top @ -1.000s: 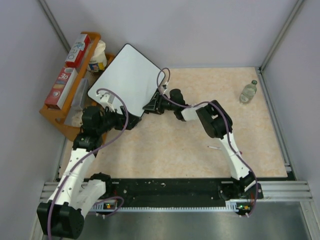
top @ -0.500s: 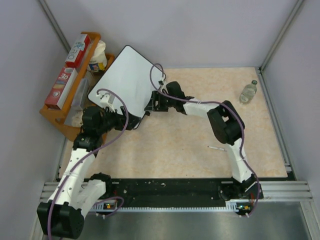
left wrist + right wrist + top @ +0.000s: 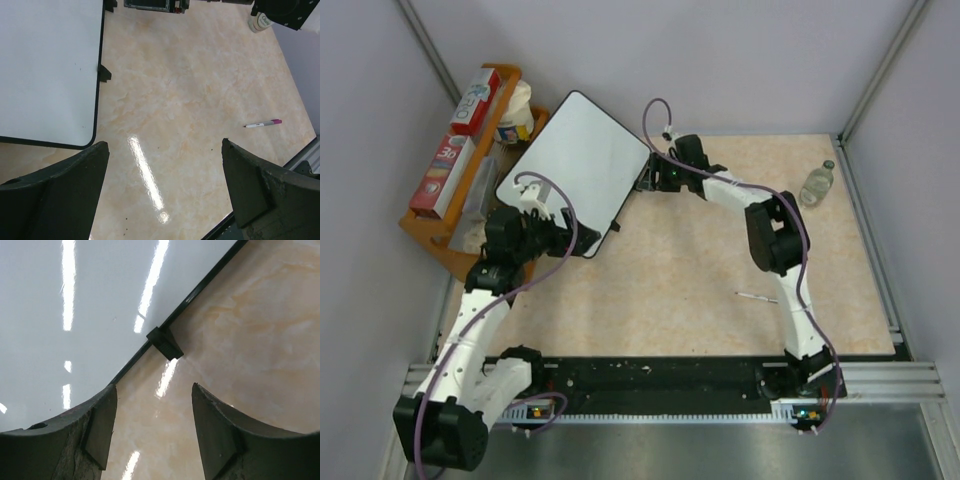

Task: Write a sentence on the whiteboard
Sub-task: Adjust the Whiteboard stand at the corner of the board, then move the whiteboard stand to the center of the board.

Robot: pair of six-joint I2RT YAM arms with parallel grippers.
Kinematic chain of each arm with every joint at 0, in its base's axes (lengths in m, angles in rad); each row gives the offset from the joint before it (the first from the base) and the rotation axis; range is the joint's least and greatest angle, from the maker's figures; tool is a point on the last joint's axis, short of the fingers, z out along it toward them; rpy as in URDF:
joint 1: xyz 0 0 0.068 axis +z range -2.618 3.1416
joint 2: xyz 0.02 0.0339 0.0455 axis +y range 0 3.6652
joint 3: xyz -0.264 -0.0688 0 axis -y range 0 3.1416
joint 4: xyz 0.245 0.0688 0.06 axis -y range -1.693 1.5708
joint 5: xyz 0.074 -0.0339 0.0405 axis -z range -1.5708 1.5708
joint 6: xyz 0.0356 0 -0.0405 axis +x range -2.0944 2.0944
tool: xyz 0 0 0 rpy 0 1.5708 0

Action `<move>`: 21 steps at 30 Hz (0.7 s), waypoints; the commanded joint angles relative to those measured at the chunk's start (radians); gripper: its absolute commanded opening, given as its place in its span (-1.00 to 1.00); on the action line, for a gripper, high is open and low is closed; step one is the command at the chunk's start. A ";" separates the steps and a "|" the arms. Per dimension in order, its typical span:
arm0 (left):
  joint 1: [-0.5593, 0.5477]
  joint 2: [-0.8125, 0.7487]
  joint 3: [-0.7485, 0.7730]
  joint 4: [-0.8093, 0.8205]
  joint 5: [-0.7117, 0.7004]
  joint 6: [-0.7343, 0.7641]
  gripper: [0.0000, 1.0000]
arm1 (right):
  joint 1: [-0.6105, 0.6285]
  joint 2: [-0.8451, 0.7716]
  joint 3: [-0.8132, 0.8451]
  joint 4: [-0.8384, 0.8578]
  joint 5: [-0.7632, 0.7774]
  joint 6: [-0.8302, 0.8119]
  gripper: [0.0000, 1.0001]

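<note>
The whiteboard [image 3: 575, 165] lies turned at an angle at the table's far left, its white face blank; no sentence shows on it. My left gripper [image 3: 560, 238] hovers by the board's near corner, open, with only bare table between its fingers [image 3: 164, 145]; the whiteboard [image 3: 45, 65] fills the upper left of its wrist view. My right gripper [image 3: 648, 177] sits at the board's right edge, open and empty [image 3: 154, 387], just off the black frame and one small foot [image 3: 165, 342] of the whiteboard [image 3: 75, 300].
A marker with a purple cap [image 3: 752, 296] lies on the table right of centre, also seen as the marker [image 3: 263, 123] in the left wrist view. A small bottle [image 3: 816, 184] stands at the far right. A wooden rack [image 3: 450, 215] with boxes sits left of the board.
My right arm has stretched out and carried its gripper from the board's near right corner up along its right edge, toward the far side. The left arm has barely shifted.
</note>
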 commanded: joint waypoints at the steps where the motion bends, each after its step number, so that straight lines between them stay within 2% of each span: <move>1: -0.001 -0.024 0.143 -0.042 -0.070 0.076 0.94 | 0.000 0.064 0.120 -0.037 0.014 -0.003 0.19; 7: -0.001 -0.055 0.367 -0.136 -0.218 0.145 0.96 | -0.019 0.158 0.225 -0.031 -0.058 0.026 0.18; 10: -0.001 -0.092 0.394 -0.099 -0.353 0.116 0.97 | -0.020 0.182 0.244 -0.020 -0.078 0.035 0.18; 12: -0.001 -0.138 0.386 -0.047 -0.395 0.099 0.98 | -0.022 0.198 0.251 -0.008 -0.083 0.043 0.18; 21: -0.001 -0.173 0.343 -0.015 -0.361 0.085 0.98 | -0.034 0.261 0.310 0.015 -0.106 0.099 0.16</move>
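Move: The far stand on the whiteboard's edge lies about 4 cm ahead of the right hand, 4 cm to its left and some 5 cm below. The near stand is about 5 cm back and 8 cm left of that hand, the board's nearest corner roughly 12 cm back and 13 cm left, both 6 cm lower. From the left hand the far stand is about 24 cm ahead, 7 cm right and 18 cm below. Right hand eases open fingers about 5 cm forward and down towards the far stand; left lifts some 20 cm. ##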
